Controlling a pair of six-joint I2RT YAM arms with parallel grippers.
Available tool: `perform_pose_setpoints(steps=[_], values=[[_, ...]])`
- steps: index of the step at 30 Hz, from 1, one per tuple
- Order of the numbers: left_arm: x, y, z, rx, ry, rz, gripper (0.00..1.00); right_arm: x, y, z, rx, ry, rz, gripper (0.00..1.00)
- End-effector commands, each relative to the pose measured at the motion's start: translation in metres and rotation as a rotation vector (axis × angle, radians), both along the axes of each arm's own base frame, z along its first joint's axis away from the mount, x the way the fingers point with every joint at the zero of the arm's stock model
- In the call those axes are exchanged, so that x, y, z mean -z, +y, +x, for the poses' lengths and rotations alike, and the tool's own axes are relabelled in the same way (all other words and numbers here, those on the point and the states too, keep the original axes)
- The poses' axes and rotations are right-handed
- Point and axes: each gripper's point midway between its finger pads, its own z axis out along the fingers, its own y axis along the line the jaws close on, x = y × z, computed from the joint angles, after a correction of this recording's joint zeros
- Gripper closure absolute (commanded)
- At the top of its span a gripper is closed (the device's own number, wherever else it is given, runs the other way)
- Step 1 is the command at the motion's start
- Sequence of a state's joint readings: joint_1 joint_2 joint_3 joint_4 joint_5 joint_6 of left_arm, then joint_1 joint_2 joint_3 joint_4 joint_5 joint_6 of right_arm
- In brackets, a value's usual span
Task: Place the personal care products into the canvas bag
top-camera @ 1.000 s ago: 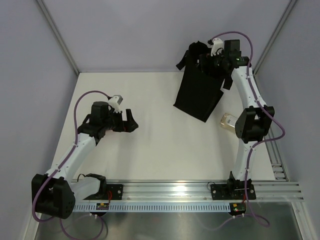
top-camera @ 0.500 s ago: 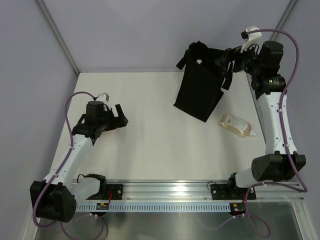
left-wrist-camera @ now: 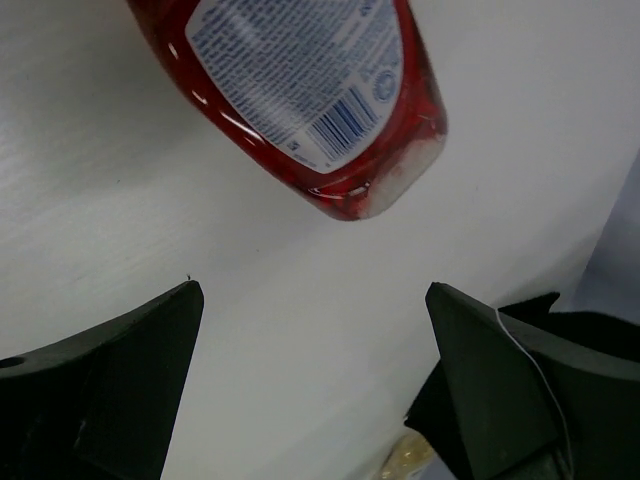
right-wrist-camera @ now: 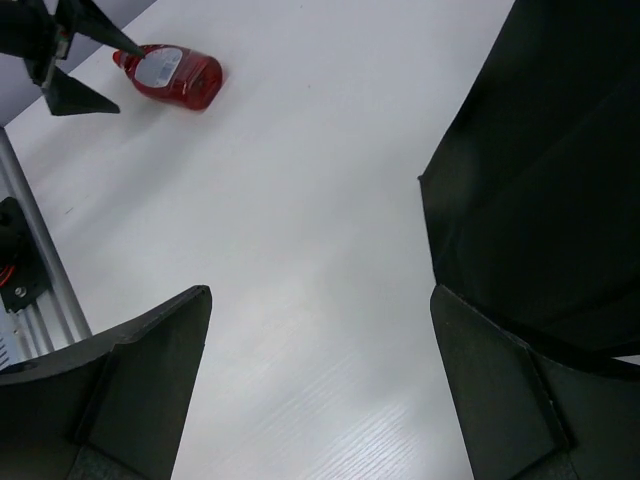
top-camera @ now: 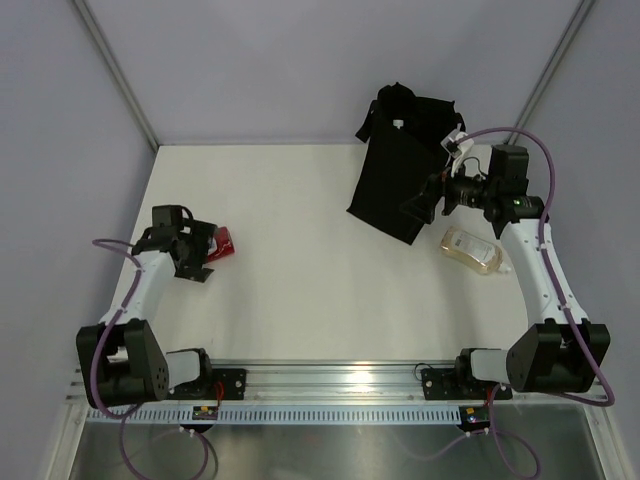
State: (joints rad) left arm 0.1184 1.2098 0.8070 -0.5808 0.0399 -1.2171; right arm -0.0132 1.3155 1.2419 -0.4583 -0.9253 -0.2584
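Note:
A red bottle [top-camera: 222, 242] lies on its side on the white table [top-camera: 320, 290] at the left. My left gripper [top-camera: 205, 253] stands open just short of it, touching nothing. In the left wrist view the red bottle [left-wrist-camera: 300, 90] lies beyond the open left gripper [left-wrist-camera: 315, 290]. The black canvas bag [top-camera: 395, 175] stands at the back right. In front of its lower corner, my right gripper [top-camera: 418, 203] hangs open and empty. A beige clear bottle [top-camera: 472, 250] lies on the table under the right arm. The right wrist view shows the open gripper [right-wrist-camera: 320, 290], the bag [right-wrist-camera: 550, 150] and the red bottle [right-wrist-camera: 175, 72].
An aluminium rail [top-camera: 330, 385] carrying both arm bases runs along the near edge. Grey walls close in the table at the back and sides. The left gripper's fingers [right-wrist-camera: 60, 50] show at the top left of the right wrist view.
My left arm has drawn back to the left, and the red bottle now shows beside it. My right gripper has moved from the bag's mouth to in front of the bag. Both stay open.

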Motion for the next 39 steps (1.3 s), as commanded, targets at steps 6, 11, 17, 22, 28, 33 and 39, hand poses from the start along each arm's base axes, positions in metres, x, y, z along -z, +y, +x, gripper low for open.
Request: perform_pose_setpoints(steps=[6, 11, 17, 22, 28, 33, 39], values=[[0.033, 0.010, 0.039, -0.333, 0.110, -0.197, 0.01, 0.002, 0.008, -0.027, -0.058, -0.058, 0.018, 0.00], [0.057, 0.018, 0.060, -0.385, 0.171, -0.216, 0.01, 0.006, 0.008, -0.030, -0.059, -0.058, 0.019, 0.01], [0.053, 0.017, 0.073, -0.369, 0.142, -0.241, 0.01, 0.010, 0.007, -0.035, -0.061, -0.062, 0.013, 0.00], [0.028, 0.023, 0.074, -0.379, 0.045, -0.226, 0.01, 0.014, 0.008, -0.035, -0.069, -0.057, 0.012, 0.01], [0.019, 0.031, 0.077, -0.402, 0.020, -0.237, 0.01, 0.017, 0.007, -0.034, -0.066, -0.056, 0.008, 0.01], [-0.011, 0.036, 0.103, -0.051, -0.113, -0.004, 0.01, 0.019, 0.007, -0.035, -0.066, -0.057, 0.005, 0.00], [-0.046, 0.030, 0.124, 0.701, -0.278, 0.434, 0.01, 0.019, 0.005, -0.036, -0.063, -0.067, 0.001, 0.00]])
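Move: Just left of the open left hand, some 6 cm over and about 4 cm farther out, lies the middle of the red bottle, roughly 7 cm below the hand point; its base end reaches under the hand, its cap points left. No other thing stands near it. From the right hand, that bottle lies about 60 cm to the left, level in reach and some 25 cm below. Dropping nearly 6 cm beside the red bottle's base end, the left hand then sweeps about 7 cm forward while turning some 20 degrees counter-clockwise, pushing that end along with its open fingers; after that it rises about 7 cm, goes a little farther forward and swings back clockwise, still open and empty. The right hand eases back and down a few centimetres, away from the bag. ##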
